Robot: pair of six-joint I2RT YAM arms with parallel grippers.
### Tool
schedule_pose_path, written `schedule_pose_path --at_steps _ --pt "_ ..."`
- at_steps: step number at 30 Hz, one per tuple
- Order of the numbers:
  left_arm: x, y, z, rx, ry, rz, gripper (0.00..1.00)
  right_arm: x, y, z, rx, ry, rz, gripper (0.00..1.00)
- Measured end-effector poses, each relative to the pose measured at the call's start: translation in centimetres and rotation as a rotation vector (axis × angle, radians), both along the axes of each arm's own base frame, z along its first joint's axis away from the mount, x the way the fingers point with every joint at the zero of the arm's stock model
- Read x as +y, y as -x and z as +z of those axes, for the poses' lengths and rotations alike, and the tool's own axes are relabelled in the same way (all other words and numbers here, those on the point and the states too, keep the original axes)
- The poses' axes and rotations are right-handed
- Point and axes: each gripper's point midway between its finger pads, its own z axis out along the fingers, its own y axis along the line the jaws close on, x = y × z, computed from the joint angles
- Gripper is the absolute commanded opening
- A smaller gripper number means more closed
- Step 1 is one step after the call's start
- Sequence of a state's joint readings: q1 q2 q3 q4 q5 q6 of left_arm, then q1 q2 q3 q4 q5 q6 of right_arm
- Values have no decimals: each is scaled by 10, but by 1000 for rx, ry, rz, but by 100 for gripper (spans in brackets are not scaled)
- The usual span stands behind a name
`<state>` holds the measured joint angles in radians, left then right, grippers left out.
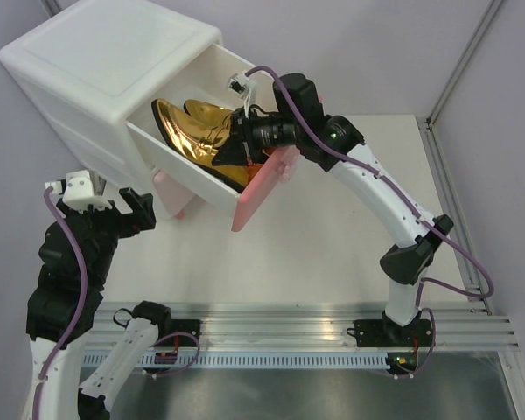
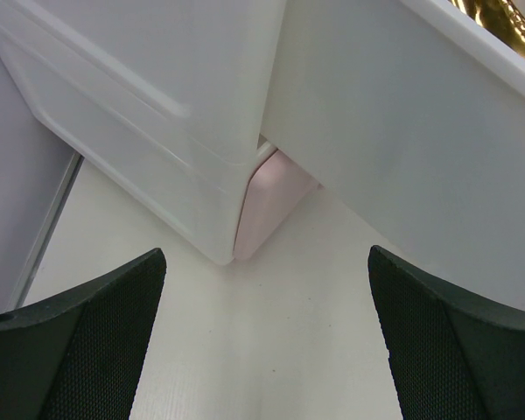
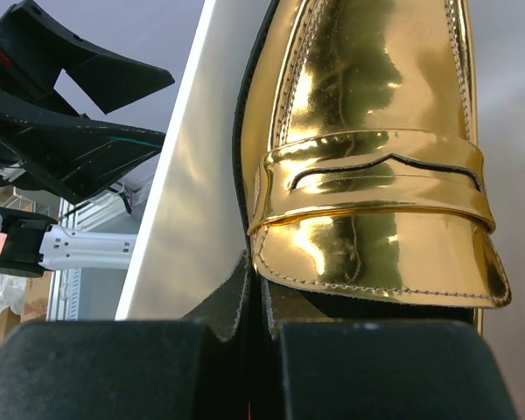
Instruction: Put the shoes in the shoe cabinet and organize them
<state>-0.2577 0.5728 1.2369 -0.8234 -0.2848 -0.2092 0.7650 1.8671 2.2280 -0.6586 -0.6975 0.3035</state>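
The white shoe cabinet (image 1: 105, 61) stands at the back left with its upper drawer (image 1: 262, 188) pulled out, pink front tilted toward me. Two gold shoes lie inside it. My right gripper (image 1: 241, 144) reaches into the drawer and is shut on the front collar edge of the nearer gold shoe (image 1: 188, 136). In the right wrist view this shoe (image 3: 376, 175) lies along the drawer's side wall (image 3: 184, 219), pinched by the gripper (image 3: 262, 306). The other gold shoe (image 1: 212, 114) lies beside it. My left gripper (image 1: 127, 206) is open and empty at the cabinet's lower corner (image 2: 245, 210). No green shoes are in view.
The pale pink lower front (image 1: 171, 197) sits under the open drawer. The left wrist view shows the gripper (image 2: 267, 350) over bare table, the cabinet body (image 2: 157, 105) and the drawer's underside (image 2: 402, 131). A metal rail (image 1: 289, 337) runs along the near edge.
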Motion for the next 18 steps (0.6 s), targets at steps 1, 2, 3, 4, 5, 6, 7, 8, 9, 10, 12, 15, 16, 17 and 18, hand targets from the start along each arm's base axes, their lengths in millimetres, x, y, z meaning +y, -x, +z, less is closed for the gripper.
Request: schedule_pose_path --at_steps 1,2,3,4,5,6,7,8,9,10,12,15,16,17,18 --pt "0 0 1 -2 1 0 100 0 0 0 -3 1 -2 0" --pt "0 0 1 -5 1 0 100 1 -1 -2 -7 4 -3 0" --pt "0 -1 2 -7 1 0 100 3 -3 -3 -13 6 -7 1" --pt "0 -1 2 -9 2 0 100 4 -6 -6 -17 10 -13 0" --pt "0 -1 2 -10 2 0 100 6 -8 -9 -20 14 -16 0" --pt "0 -1 2 -9 2 0 100 8 -12 -13 -23 23 -23 1" --pt "0 -1 2 -8 2 0 100 11 -17 -17 -29 31 -29 1" --pt "0 -2 2 -8 2 0 100 14 -20 -23 -34 41 -34 1" --pt "0 -2 2 -7 1 1 100 17 -25 -28 -40 53 -44 0" --pt "0 -2 2 -6 1 1 100 19 -30 -33 -49 64 -57 1" --pt "0 -2 2 -7 1 1 100 21 -37 -41 -69 89 -83 0" --pt "0 -3 3 -11 2 3 100 21 -43 -45 -111 115 -114 1" --pt "0 -3 3 -13 2 4 100 21 -44 -45 -120 119 -119 1" --pt "0 -3 3 -13 2 6 100 21 -43 -46 -130 123 -120 1" --pt "1 -3 4 -13 2 8 100 22 -43 -46 -139 126 -118 1"
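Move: The right hand keeps its shut grip on the second gold shoe by the edge of its opening. The free place in the open upper drawer lies some 5 cm ahead, 5 cm left and 10 cm below; the other gold shoe is about 11 cm ahead, 2 cm left and 10 cm below. The pink drawer front's middle is roughly 12 cm to the right and 3 cm back. From the left hand, the place is about 14 cm ahead, 17 cm right and 5 cm lower. The right hand sinks the held gold shoe about 5 cm into the open drawer while carrying it nearly as far forward, up against the near side of the gold shoe already there, with a smaller drift left of some 2 cm, easing to a stop at the end. On the way the wrist tips the fingers slightly more downward, swings them clockwise and rolls a little, some 10 degrees in all, and the fingers stay shut on the shoe's edge without letting go. ##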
